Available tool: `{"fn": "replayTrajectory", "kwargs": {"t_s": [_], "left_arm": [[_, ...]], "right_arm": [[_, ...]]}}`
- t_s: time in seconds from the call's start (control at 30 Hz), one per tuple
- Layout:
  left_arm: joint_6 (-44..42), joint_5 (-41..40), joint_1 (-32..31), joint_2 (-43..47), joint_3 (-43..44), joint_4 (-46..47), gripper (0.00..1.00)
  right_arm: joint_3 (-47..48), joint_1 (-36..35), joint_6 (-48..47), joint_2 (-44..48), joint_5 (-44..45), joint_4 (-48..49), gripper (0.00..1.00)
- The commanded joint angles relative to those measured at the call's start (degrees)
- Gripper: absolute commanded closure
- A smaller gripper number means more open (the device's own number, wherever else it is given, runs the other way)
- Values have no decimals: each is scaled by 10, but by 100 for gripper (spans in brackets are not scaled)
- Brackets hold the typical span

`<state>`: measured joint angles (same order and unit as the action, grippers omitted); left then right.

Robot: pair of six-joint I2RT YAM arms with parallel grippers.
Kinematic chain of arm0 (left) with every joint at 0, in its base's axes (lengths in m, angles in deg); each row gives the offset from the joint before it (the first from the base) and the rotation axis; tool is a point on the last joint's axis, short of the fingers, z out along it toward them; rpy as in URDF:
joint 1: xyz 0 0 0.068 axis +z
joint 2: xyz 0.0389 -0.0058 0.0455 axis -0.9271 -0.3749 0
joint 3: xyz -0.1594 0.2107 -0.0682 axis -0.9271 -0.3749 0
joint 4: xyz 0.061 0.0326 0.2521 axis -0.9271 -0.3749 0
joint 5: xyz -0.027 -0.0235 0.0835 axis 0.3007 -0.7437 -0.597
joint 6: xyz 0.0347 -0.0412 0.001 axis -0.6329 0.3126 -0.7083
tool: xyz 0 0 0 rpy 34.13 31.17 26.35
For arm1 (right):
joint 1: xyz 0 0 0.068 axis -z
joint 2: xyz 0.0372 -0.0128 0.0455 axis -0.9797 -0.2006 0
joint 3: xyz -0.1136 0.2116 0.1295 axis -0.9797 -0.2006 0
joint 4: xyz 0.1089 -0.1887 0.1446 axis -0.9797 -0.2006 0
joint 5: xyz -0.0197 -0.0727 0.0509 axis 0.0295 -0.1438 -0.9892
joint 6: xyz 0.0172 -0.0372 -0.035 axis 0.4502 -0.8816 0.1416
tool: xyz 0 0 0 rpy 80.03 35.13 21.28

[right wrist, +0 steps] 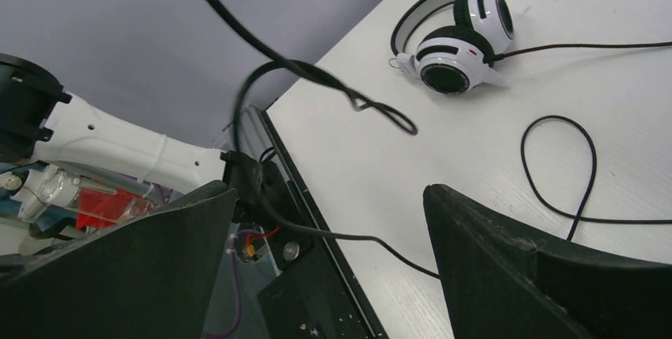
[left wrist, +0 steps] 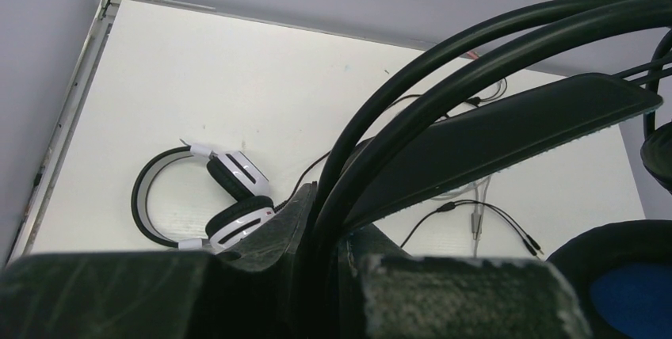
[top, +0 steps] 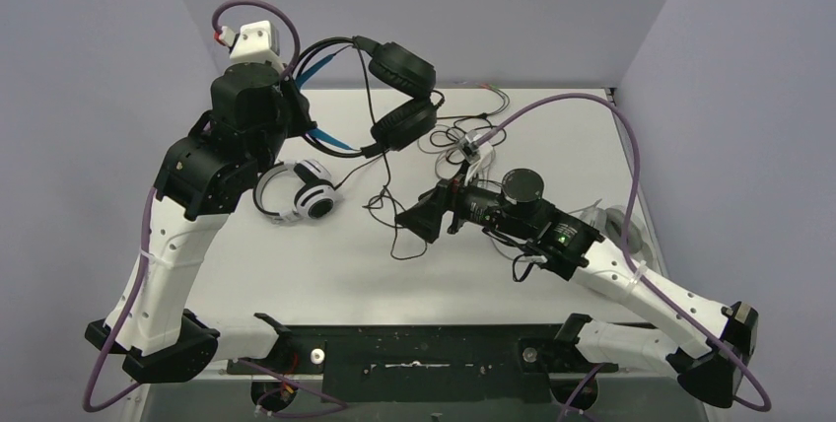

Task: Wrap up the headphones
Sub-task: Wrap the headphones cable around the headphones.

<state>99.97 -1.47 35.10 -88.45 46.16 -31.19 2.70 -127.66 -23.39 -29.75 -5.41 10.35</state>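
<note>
My left gripper [top: 296, 97] is raised at the back left, shut on the headband of the black headphones [top: 402, 97]. Its blue-lined strap and both ear cups hang to the right of the fingers. In the left wrist view the black headband arcs [left wrist: 412, 93] pass between my left gripper [left wrist: 341, 224]. The black cable [top: 387, 210] drops to the table in loose loops. My right gripper [top: 419, 215] hovers low beside that cable, open. The cable [right wrist: 357, 236] crosses the gap of the right gripper [right wrist: 330, 188] unpinched. White headphones with black centres [top: 296, 193] lie on the table.
A tangle of pale cables and plugs [top: 473, 141] lies at the back centre. Something pale [top: 606, 217] shows partly hidden behind my right forearm. Grey walls close in the back and sides. A black rail [top: 414, 348] runs along the near edge.
</note>
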Motion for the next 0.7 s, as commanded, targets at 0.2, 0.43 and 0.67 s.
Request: {"fn": "replayTrajectory", "kwargs": {"t_s": [0.2,0.43,0.67], "left_arm": [[17,-17,3,21,27,57,100],[21,-15,3,17,28,57,100],[15,-24,4,12,33,57,100]], "right_arm": [[55,-20,15,7,45,15,14],[85,-29,13,-47,38,44,27],[82,-33,16,-67,45,73,53]]}}
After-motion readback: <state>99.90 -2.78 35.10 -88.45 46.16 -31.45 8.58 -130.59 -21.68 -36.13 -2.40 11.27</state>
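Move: The black headphones' hanging cable lies just past the right fingertips, about 5 cm to the left, 1 cm ahead and 3 cm below. The nearer black ear cup is some 12 cm ahead of that hand, 4 cm left and 13 cm higher; the white headphones lie on the table about 17 cm ahead, 27 cm left and 28 cm down. From the left hand, the cable is roughly 12 cm back, 11 cm right and 16 cm below. No firm hold on the cable can be seen yet: the right hand, fingers pointing left, first lifts about 2 cm, then reaches some 3 cm left towards the dangling cable, dipping slightly at the end. Its wide-open fingers close to about half around the strand near their tips. The left hand stays in place and keeps its grip on the headband. ##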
